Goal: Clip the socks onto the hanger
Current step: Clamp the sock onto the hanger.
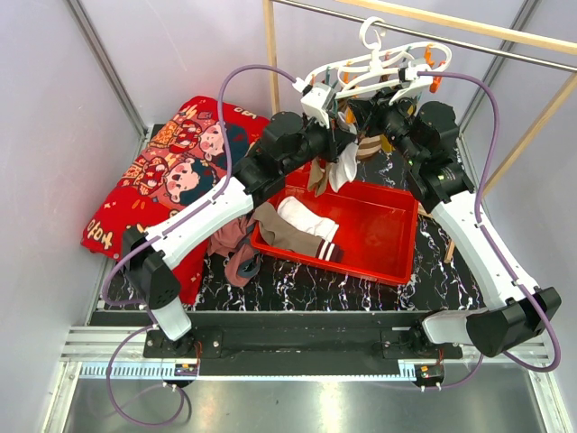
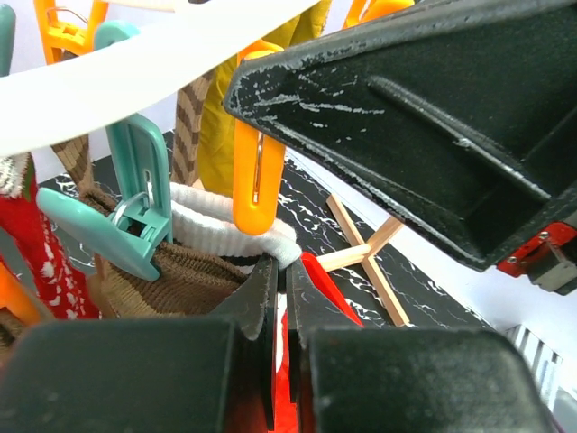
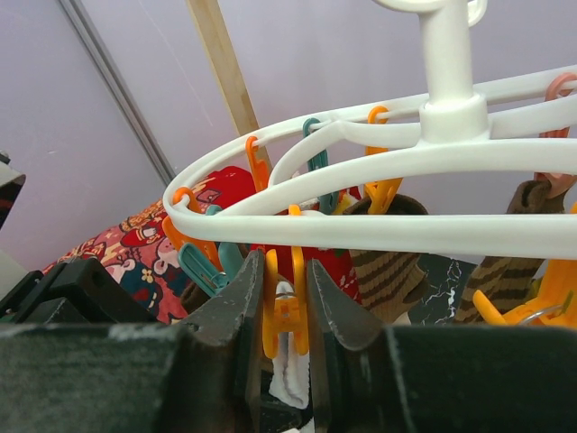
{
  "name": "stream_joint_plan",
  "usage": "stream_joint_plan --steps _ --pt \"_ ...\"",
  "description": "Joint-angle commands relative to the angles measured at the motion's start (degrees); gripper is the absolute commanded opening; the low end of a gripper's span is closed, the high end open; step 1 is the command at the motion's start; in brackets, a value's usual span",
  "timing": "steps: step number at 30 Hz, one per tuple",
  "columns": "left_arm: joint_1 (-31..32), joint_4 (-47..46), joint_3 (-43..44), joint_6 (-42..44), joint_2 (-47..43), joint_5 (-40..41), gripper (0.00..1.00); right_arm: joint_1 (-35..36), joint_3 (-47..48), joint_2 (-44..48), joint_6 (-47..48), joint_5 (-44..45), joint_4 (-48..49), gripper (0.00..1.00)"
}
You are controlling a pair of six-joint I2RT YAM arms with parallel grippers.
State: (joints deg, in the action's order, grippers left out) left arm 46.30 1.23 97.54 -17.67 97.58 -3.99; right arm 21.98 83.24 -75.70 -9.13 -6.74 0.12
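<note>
The white hanger (image 1: 379,68) hangs from a rail at the back, its ring (image 3: 361,225) carrying orange and teal pegs. My right gripper (image 3: 287,271) is shut on an orange peg (image 3: 287,311), squeezing its handles. A white sock (image 3: 290,383) hangs below that peg. My left gripper (image 2: 281,269) is shut on the white sock's ribbed cuff (image 2: 221,230), held up at the orange peg (image 2: 257,180). Brown striped socks (image 3: 388,271) hang clipped on the hanger. More socks, one white (image 1: 306,219) and one brown (image 1: 288,236), lie in the red bin (image 1: 388,248).
A red cartoon-print cushion (image 1: 171,171) lies at the left. A mauve-pink cloth bundle (image 1: 236,254) sits by the bin's left edge. Thin wooden poles (image 1: 269,54) stand behind and to the right of the hanger. A teal peg (image 2: 135,207) hangs close to my left jaws.
</note>
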Motion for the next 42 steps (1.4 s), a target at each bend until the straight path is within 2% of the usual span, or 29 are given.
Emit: stream_joint_plan --steps 1,28,29,30,32,33,35,36,40,42 --pt "0.1 -2.6 3.3 2.1 -1.3 1.9 0.00 1.1 -0.3 1.1 -0.5 -2.4 -3.5 0.07" --pt "0.6 -3.8 5.6 2.8 -0.8 2.1 0.00 1.1 -1.2 0.3 -2.3 -2.6 -3.4 0.09" --pt "0.7 -3.8 5.6 2.9 -0.8 2.2 0.00 1.1 -1.2 0.3 -2.4 -2.5 -3.4 0.12" --pt "0.6 -3.8 5.5 3.0 -0.8 2.4 0.00 1.1 -1.2 0.4 -2.2 -2.5 -3.4 0.24" --pt "0.6 -3.7 4.9 3.1 -0.8 2.8 0.00 1.1 -1.2 0.9 -2.1 -2.5 -3.5 0.34" --pt "0.6 -3.8 4.7 3.2 -0.9 2.8 0.00 1.1 -1.2 1.1 -2.1 -2.5 -3.4 0.47" --pt "0.6 -3.9 4.1 3.3 -1.0 3.3 0.00 1.1 -1.1 1.8 -1.6 -2.4 -3.5 0.58" --pt "0.6 -3.8 3.9 3.3 -1.1 3.5 0.00 1.1 -1.0 2.3 -1.5 -2.2 -3.6 0.67" --pt "0.5 -4.1 1.9 3.7 -1.9 5.1 0.00 1.1 -1.0 4.4 0.1 -2.0 -4.4 0.79" --pt "0.4 -4.4 0.4 3.7 -2.3 5.5 0.00 1.0 -1.1 5.5 1.0 -1.4 -5.8 0.82"
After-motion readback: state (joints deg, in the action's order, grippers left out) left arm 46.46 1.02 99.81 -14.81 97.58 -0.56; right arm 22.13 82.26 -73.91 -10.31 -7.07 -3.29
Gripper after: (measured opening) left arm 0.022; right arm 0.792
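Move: The orange clip hangs from the hanger with its handles already squeezed between the right fingertips, about 1 cm ahead of that hand's point. From the left hand, still pinching the white sock's cuff under the open jaws, the clip lies roughly 4 cm up, 2 cm forward and 1 cm right. From the left hand too, the teal clip is some 3 cm forward, 3 cm left and 3 cm up, and the hanger rim's near stretch about 2 cm forward, 1 cm right and 7 cm above. The left hand keeps its pinch on the white sock and lifts the cuff about 2.5 cm, nearly straight up between the orange clip's downward jaws, while the right hand holds the handles squeezed almost without moving. Once the lift has stopped, the right fingers spread from a quarter to about four-fifths open and let go of the handles, that hand dipping and then backing off about 1 cm each way, as the left hand, still gripping below the clip, eases slightly forward to the right hand's newly freed clip and sinks a little. ##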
